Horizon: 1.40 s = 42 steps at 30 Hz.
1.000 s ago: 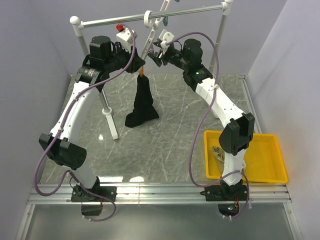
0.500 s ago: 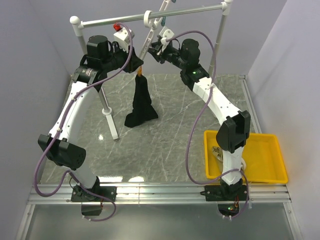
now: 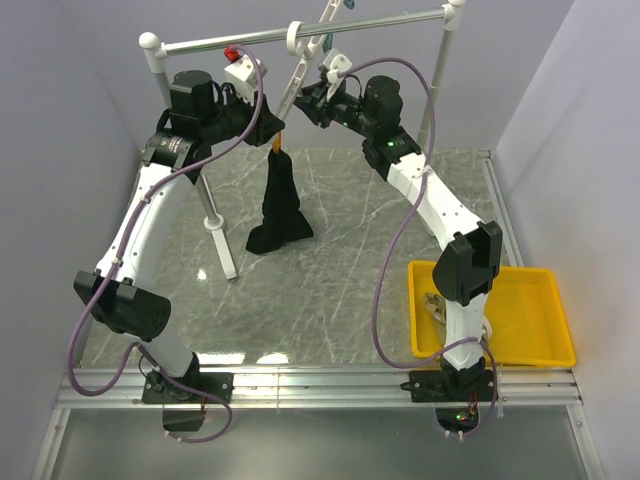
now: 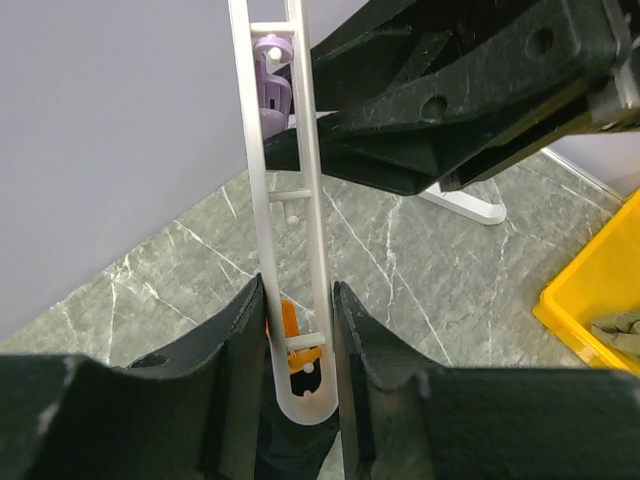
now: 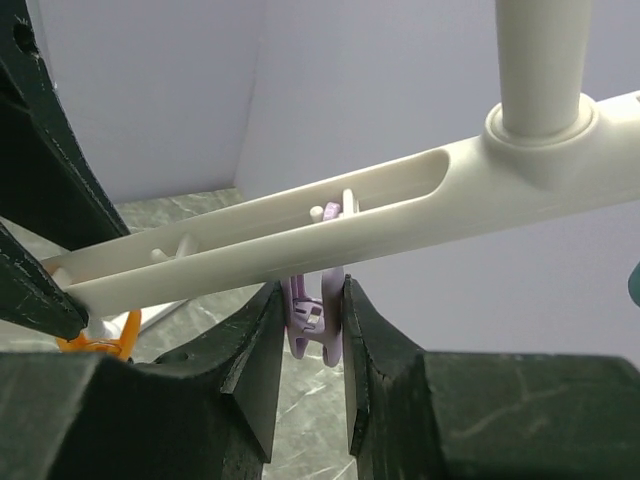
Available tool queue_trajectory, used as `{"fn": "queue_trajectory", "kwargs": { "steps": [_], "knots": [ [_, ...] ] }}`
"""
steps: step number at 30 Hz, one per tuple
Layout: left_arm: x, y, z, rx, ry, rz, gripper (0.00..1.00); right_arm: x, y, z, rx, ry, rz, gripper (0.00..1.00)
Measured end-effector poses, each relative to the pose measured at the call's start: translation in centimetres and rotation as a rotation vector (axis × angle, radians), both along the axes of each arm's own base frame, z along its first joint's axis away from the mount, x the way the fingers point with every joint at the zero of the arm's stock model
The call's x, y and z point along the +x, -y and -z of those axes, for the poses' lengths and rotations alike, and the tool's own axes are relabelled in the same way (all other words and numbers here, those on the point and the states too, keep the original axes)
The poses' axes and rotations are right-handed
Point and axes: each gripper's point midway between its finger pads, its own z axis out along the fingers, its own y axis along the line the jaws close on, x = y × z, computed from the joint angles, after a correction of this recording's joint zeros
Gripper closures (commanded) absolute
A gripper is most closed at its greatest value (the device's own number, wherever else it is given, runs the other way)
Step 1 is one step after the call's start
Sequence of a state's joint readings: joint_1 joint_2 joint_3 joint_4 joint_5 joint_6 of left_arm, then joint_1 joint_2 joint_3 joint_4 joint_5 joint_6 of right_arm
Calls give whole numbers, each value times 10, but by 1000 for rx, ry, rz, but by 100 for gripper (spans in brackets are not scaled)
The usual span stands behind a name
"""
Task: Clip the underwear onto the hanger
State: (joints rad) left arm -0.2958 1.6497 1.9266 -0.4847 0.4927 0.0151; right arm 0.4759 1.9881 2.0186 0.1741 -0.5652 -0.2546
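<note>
The white slotted hanger [image 3: 298, 75] hangs tilted from the rail, its lower end down to the left. My left gripper [image 3: 275, 125] is shut on that lower end [image 4: 298, 400], one finger on each side rail. An orange clip [image 4: 290, 325] sits just behind it, and the black underwear [image 3: 280, 205] hangs from that clip down to the floor; its top edge [image 4: 290, 450] shows below the hanger tip. Higher up the hanger [image 5: 330, 225], my right gripper [image 5: 312, 325] is shut on a purple clip [image 5: 315, 320], both pads touching it.
The white rail frame [image 3: 240, 40] spans the back, with posts at left [image 3: 205, 200] and right [image 3: 440, 70]. A yellow tray [image 3: 540, 340] holding a beige cloth [image 3: 437, 305] stands at the front right. The two grippers are close together under the rail.
My right gripper has closed its jaws onto the purple clip. The left gripper has shifted slightly left with the hanger end and the underwear.
</note>
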Motion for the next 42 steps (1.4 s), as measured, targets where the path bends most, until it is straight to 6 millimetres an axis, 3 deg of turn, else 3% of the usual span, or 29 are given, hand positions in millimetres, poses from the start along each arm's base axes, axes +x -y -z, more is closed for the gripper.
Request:
{"fn": "queue_trajectory", "kwargs": {
  "steps": [7, 11, 19, 25, 27, 31, 33, 37, 42],
  "knots": [
    [-7, -6, -3, 24, 37, 2, 64, -10, -2, -6, 35, -115, -32, 100],
    [-10, -8, -5, 42, 56, 4, 48, -14, -4, -4, 53, -178, -40, 100],
    [-18, -13, -8, 104, 132, 27, 40, -15, -1, -5, 95, -286, -20, 100],
    [-66, -24, -13, 197, 271, 113, 30, -13, 1, -4, 108, -312, 1, 100],
    [-90, -28, -12, 237, 312, 153, 19, -12, 2, -4, 110, -314, 9, 100],
    [-140, -28, -4, 370, 424, 302, 18, -11, 3, -3, 111, -316, 19, 100],
    [-158, -16, 11, 443, 449, 397, 19, -10, 3, -3, 112, -319, 22, 100],
    [-182, 16, 76, 642, 408, 607, 19, -10, 3, -3, 117, -325, 25, 100],
    [-172, 45, 177, 921, 259, 794, 18, -9, 3, -3, 119, -327, 29, 100]
  ]
}}
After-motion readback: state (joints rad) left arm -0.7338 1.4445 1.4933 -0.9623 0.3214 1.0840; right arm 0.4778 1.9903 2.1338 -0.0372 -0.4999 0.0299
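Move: Just below the left fingers, which still pinch the hanger near its end, the orange clip sits about 4 cm down and 1 cm to their right; the black underwear hangs from it, its middle roughly 20 cm below this hand and 2 cm back. The purple clip is about 6 cm ahead of the left hand and 4 cm right, already pinched by the right hand. From the right hand, the underwear's middle lies some 8 cm back, 4 cm left and 20 cm down. Letting go of the hanger, the left fingers open wide; the hand eases off, then sweeps back some 18 cm and drops about as far on the near side of the hanging underwear. Its wrist swings round until the open fingers point down and to the right. The right hand keeps its pinch on the purple clip, easing slightly back while rolling about 20 degrees. ##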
